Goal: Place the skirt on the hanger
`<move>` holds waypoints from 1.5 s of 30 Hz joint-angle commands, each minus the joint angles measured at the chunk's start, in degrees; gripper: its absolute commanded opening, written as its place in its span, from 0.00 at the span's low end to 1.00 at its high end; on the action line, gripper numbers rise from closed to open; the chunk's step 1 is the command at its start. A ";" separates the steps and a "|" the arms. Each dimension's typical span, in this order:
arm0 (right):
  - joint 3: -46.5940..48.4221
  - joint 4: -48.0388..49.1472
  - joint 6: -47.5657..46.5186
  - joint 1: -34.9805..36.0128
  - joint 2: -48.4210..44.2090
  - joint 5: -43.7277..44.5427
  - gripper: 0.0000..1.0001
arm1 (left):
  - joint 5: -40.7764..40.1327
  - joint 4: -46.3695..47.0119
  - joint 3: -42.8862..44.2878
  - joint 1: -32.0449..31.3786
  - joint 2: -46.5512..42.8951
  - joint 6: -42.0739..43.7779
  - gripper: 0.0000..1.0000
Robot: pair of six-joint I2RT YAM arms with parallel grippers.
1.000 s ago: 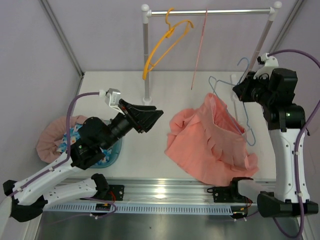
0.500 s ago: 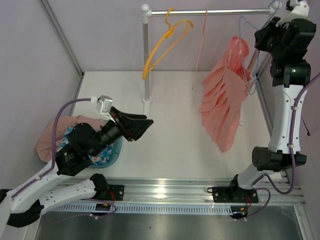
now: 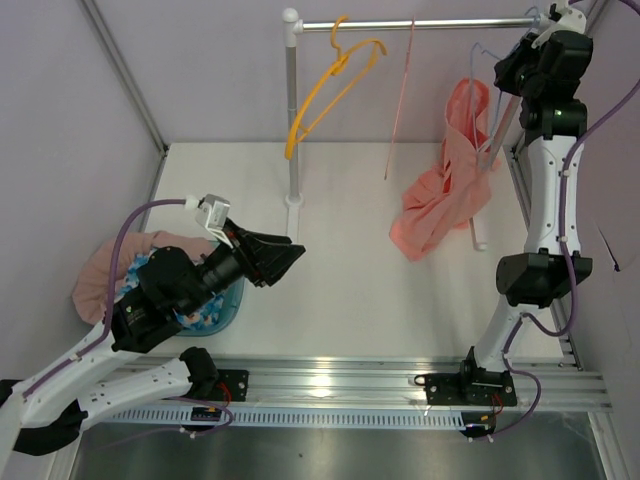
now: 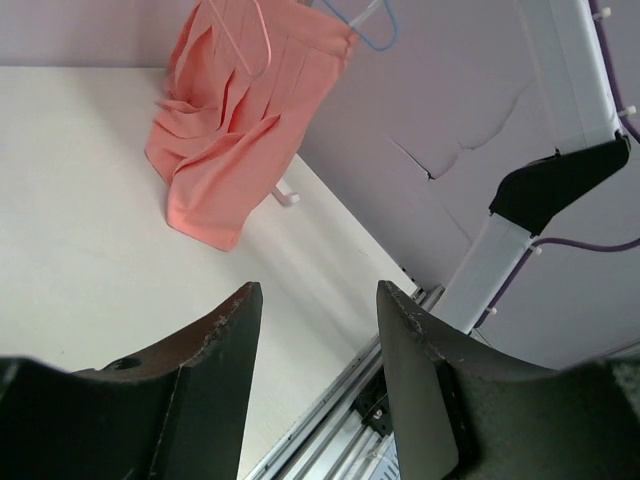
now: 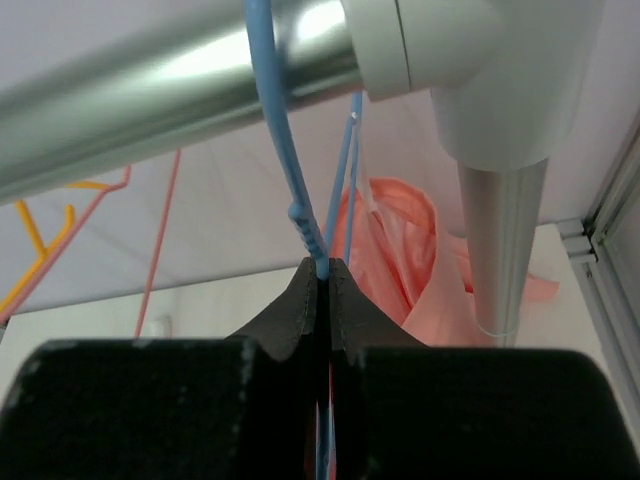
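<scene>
The salmon pleated skirt (image 3: pixel 450 165) hangs on a blue wire hanger (image 3: pixel 482 52) at the right end of the clothes rail (image 3: pixel 420 23); its lower folds rest on the table. My right gripper (image 3: pixel 535 48) is raised to the rail and shut on the hanger's neck. In the right wrist view the blue hanger (image 5: pixel 290 185) runs up from the right gripper (image 5: pixel 322 266) across the rail (image 5: pixel 150 95), with the skirt (image 5: pixel 405 260) behind. My left gripper (image 3: pixel 288 250) is open and holds nothing, high above the table at the left. The left gripper (image 4: pixel 320 300) faces the skirt (image 4: pixel 230 150) from far off.
A yellow hanger (image 3: pixel 330 90) and a thin pink hanger (image 3: pixel 400 100) hang on the rail. The rail's left post (image 3: pixel 291 120) stands mid-table and the right post (image 5: pixel 500 240) beside the skirt. A heap of clothes (image 3: pixel 110 270) lies at the left edge.
My right arm has lifted the hanger and skirt off the table up to the rail's right end. The skirt now hangs bunched near the post. The left arm drew back slightly.
</scene>
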 commanded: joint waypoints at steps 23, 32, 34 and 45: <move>-18.80 2.74 8.95 -2.01 -18.56 0.71 0.88 | -11.87 -4.33 1.27 0.02 1.27 1.76 0.63; -36.11 -2.01 13.17 -4.65 -35.87 -2.09 0.95 | -31.02 -19.08 1.80 2.91 3.46 -8.76 0.69; -43.58 -1.83 13.18 -4.74 -41.48 -4.12 0.99 | -35.50 -26.52 1.71 7.28 3.99 -15.42 0.73; -71.46 -3.32 11.51 -3.86 -61.63 -15.46 0.96 | -23.66 -26.58 -10.14 41.84 11.61 -21.79 0.76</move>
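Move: The rail spot for the blue hanger's hook is about 3 cm ahead of and 5 cm above the right hand, which pinches the hanger's neck. The rail's right corner joint is 5 cm right, 3 ahead and 4 up; the pink skirt's middle is some 8 cm back, 8 left and 30 down. The pink hanger is roughly 17 cm left, 3 ahead and 5 down. From the left hand, the floral cloth in the basket lies about 32 cm left, 6 ahead and 32 below. The blue hanger, still pinched at the neck, is eased 1.5 cm forward and 2 down to set its hook over the rail; then the right fingers open wide, let go and draw straight back some 25 cm, rising slightly before sinking and tipping down. Late on, the empty left hand swings about 22 cm left, down and somewhat forward to the basket, turning counter-clockwise, tipping down and opening wider. ##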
